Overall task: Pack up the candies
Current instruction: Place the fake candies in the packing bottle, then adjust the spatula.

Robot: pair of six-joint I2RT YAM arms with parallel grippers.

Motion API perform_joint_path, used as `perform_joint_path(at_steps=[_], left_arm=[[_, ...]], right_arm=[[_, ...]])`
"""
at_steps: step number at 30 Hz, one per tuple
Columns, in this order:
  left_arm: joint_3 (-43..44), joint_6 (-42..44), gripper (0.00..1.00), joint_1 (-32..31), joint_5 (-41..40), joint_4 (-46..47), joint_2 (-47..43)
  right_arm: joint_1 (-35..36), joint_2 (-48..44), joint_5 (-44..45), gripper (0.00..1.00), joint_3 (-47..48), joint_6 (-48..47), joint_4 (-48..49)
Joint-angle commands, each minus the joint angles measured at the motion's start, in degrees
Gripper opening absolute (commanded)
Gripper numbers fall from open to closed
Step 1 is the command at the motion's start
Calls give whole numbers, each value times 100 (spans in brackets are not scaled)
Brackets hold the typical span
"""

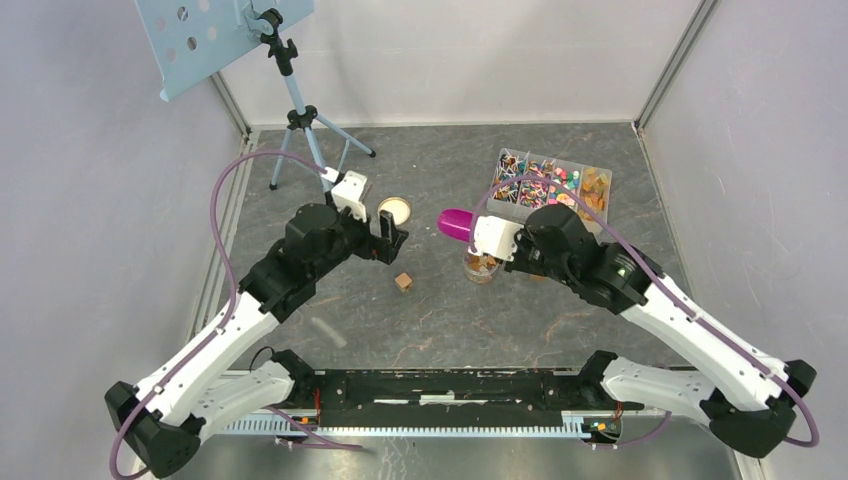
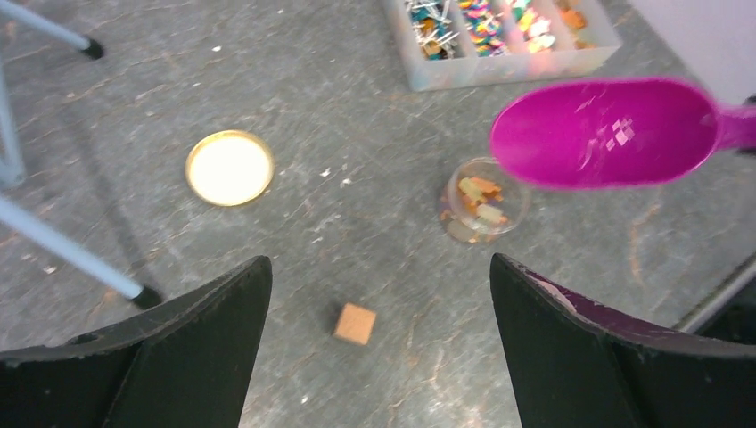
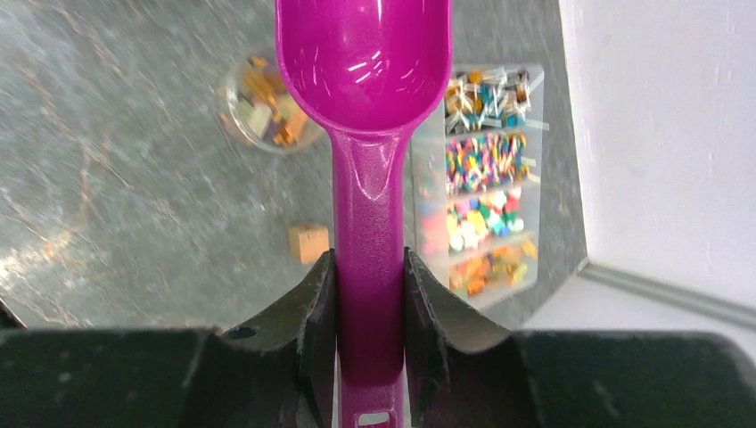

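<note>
The candies (image 1: pixel 548 186) lie sorted in a clear divided tray (image 3: pixel 526 78) at the back right. A few more candies sit in a small clear jar (image 2: pixel 483 201) in the middle of the table. My right gripper (image 3: pixel 370 276) is shut on the handle of a magenta scoop (image 3: pixel 365 62). The scoop's bowl looks empty and hangs just above and beside the jar (image 1: pixel 482 266). Left of the jar, my left gripper (image 2: pixel 379 294) hovers open with nothing between its fingers.
A round gold lid (image 2: pixel 229 168) lies flat beyond my left gripper. A small wooden cube (image 2: pixel 355 323) sits on the table under the left gripper, and another cube (image 3: pixel 308 242) lies by the tray. A tripod (image 1: pixel 300 120) stands at the back left.
</note>
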Motion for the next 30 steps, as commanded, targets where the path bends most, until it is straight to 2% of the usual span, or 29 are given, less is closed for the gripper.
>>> perform_joint_path(at_steps=[1, 5, 13, 17, 21, 27, 30], left_arm=[[631, -573, 96, 23, 730, 225, 419], [1024, -1058, 92, 52, 1232, 114, 837], [1210, -1674, 74, 112, 1935, -107, 1313], [1139, -1700, 58, 205, 1979, -282, 1305], [991, -1835, 32, 461, 2200, -365, 1206], [771, -2226, 20, 997, 2981, -292, 1126], [572, -2451, 9, 1347, 3604, -119, 1103]], right_arm=[[24, -508, -1098, 0, -464, -199, 1366], [18, -759, -1346, 0, -804, -165, 1736], [16, -1385, -1794, 0, -1389, 18, 2463], [-1, -1607, -1990, 0, -1649, 59, 3004], [-69, -1354, -2457, 0, -1319, 171, 3051], [-389, -1232, -3429, 1, -1212, 372, 3375], [-755, -1303, -4086, 3, -1238, 608, 3661]])
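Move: The scoop bowl, held out leftward by the right hand, lies about 11 cm right of the open left hand, 3 cm ahead and slightly lower. From the right hand the left gripper is some 23 cm left and 2 cm ahead, with the bowl about 12 cm left. The bottle sits about 18 cm right and 2 cm back of the left hand, some 19 cm below; the lid is about 9 cm ahead, the near cube 6 cm back and 1 cm right, both on the table. The left fingers close from wide open and pinch the tip of the scoop bowl, after the left hand swings about 6 cm right to meet it, rising a little on the way, then eases back some 2 cm left, tipping down. The right hand, still gripping the handle, carries the scoop 7.5 cm left, slightly back and up, its left side rolling up about 30 degrees and turning counter-clockwise. ##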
